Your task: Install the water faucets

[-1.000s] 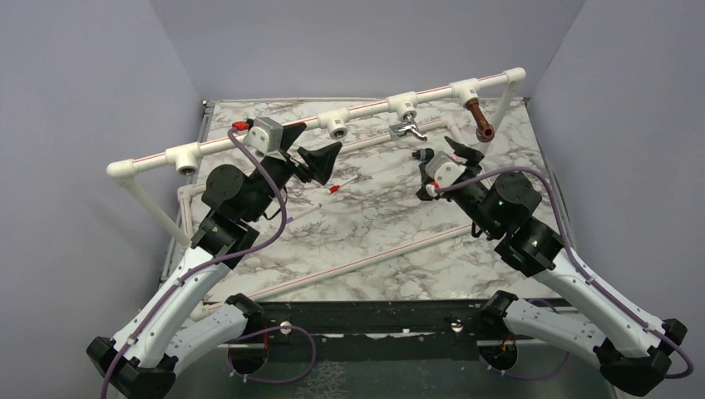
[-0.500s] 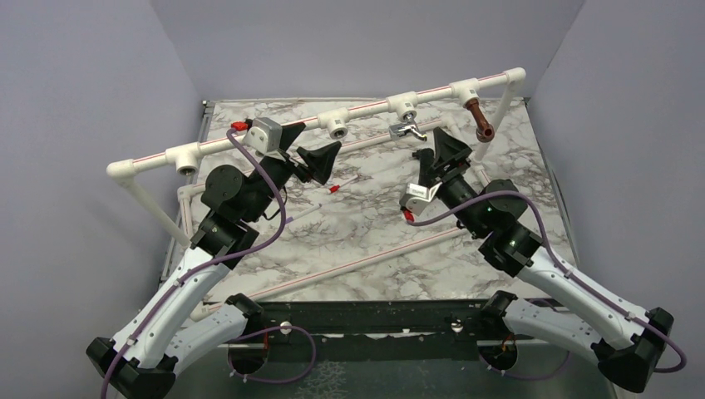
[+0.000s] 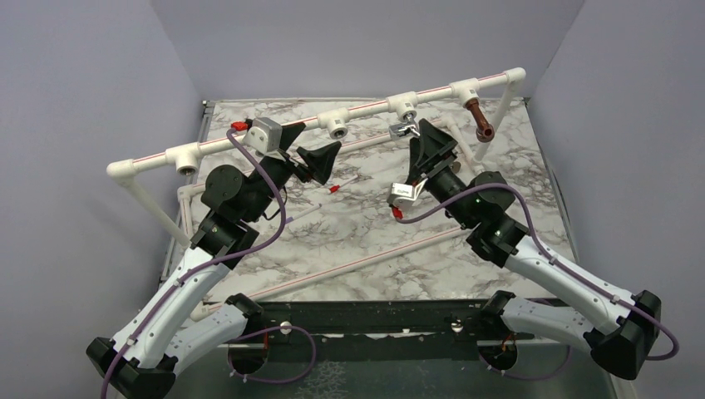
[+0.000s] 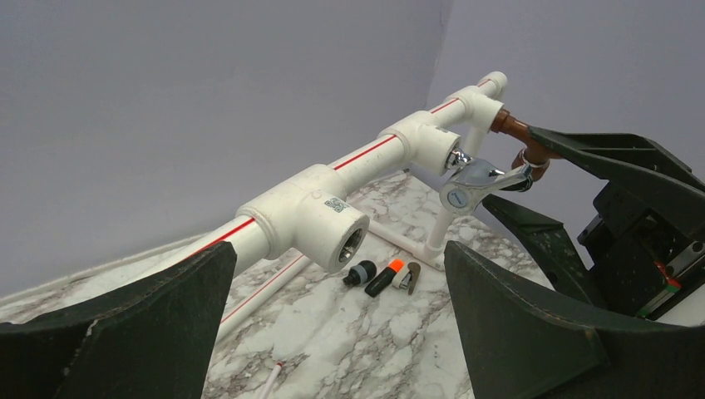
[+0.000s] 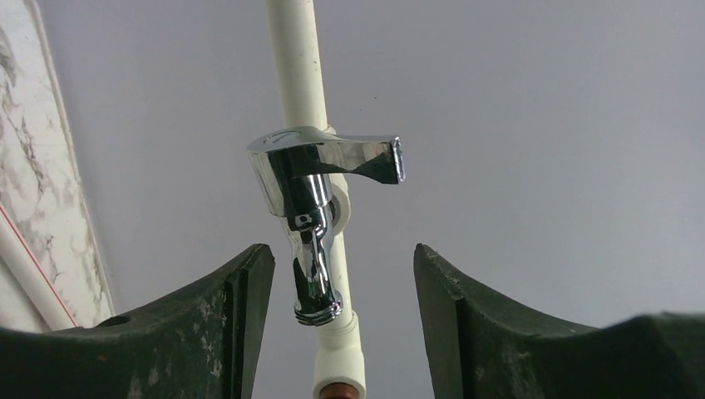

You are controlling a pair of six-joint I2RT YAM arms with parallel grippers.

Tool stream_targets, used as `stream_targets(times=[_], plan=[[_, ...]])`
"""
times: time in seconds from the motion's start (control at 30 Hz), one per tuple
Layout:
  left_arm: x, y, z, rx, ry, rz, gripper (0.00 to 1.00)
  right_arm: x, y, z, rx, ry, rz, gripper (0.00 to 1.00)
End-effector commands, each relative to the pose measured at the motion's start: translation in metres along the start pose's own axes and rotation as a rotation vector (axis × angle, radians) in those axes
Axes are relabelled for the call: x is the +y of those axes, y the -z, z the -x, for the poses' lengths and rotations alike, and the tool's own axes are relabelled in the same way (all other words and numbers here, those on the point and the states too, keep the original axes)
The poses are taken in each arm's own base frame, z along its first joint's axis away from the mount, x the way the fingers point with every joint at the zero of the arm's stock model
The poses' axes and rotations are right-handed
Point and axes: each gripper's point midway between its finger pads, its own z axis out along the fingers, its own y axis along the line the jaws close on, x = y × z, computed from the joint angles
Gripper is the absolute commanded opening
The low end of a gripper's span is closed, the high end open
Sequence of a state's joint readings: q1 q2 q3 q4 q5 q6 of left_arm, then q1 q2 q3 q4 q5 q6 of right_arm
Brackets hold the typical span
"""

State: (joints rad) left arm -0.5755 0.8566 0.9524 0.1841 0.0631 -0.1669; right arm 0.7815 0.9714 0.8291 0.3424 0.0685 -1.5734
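The chrome faucet [image 3: 405, 130] hangs from a white tee socket [image 3: 406, 108] on the raised pipe. In the right wrist view its lever and spout [image 5: 312, 208] stand between my right gripper's fingers [image 5: 233, 324], with a gap on each side. My right gripper [image 3: 428, 143] is open and reaches up at that faucet. The reddish-brown faucet [image 3: 479, 120] sits in the socket at the pipe's right end. My left gripper [image 3: 314, 156] is open and holds nothing; it points at an unfilled tee socket [image 4: 320, 224]. From the left wrist both faucets show, the chrome faucet [image 4: 474, 179] and the brown faucet [image 4: 520, 137].
The white pipe frame [image 3: 249, 137] crosses the back of the marble table, with lower pipes [image 3: 366, 262] lying on the top. A thin stick with a red tip [image 3: 337, 189] lies mid-table. Small black and orange parts [image 4: 384, 276] lie under the pipe. Grey walls close in all round.
My right arm moved a little closer to the chrome faucet, rolling its wrist, and its jaws narrowed. The left arm has not moved.
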Motion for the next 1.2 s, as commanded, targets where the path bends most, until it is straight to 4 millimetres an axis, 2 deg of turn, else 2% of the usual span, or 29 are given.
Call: stream_targets(times=[0.0,0.27,0.6,0.77,0.97,1.1,1.17], plan=[[0.002,0.003,0.006,-0.023,-0.008,0.009,0.96,-0.019,-0.006,0.004,-0.018,0.061,-0.061,0.65],[0.002,0.003,0.006,-0.022,-0.008,0.009,0.96,-0.015,-0.016,0.002,-0.007,0.046,-0.064,0.60],[0.002,0.003,0.005,-0.020,-0.008,0.011,0.96,-0.008,-0.029,0.001,0.006,0.028,-0.073,0.50],[0.002,0.002,0.005,-0.020,-0.006,0.009,0.96,-0.012,-0.031,0.003,-0.007,-0.004,-0.090,0.34],[0.003,0.002,0.005,-0.019,-0.009,0.013,0.96,-0.016,-0.031,0.006,-0.031,-0.109,-0.115,0.01],[0.003,0.002,0.004,-0.017,-0.009,0.013,0.96,-0.021,-0.029,0.008,-0.050,-0.253,-0.155,0.01],[0.003,0.002,0.004,-0.017,-0.009,0.013,0.96,-0.026,-0.027,0.010,-0.072,-0.384,-0.197,0.01]])
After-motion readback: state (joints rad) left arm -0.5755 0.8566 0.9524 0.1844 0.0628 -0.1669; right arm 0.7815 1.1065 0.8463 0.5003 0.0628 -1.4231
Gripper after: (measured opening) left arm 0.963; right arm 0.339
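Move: The chrome faucet, already in its tee on the upper pipe, has its body about 3 cm ahead of the right hand, 3 cm to its left and 1 cm lower. That tee is some 6 cm ahead and 2 cm left, about 1 cm higher. The brown faucet hangs around 10 cm right and 2 cm ahead, about level in height. From the left hand the chrome faucet is about 13 cm right, 1 cm ahead and 2 cm lower. The chrome faucet's body is taken between the right fingers: they slide in around it, forward and left about 3 cm while sinking 2 cm, closing on the way, then pinch it as the hand comes back up about 1 cm. With a firm grip, the hand then stays put and rolls some 10 degrees, left side rising, clockwise seen from behind the hand. ##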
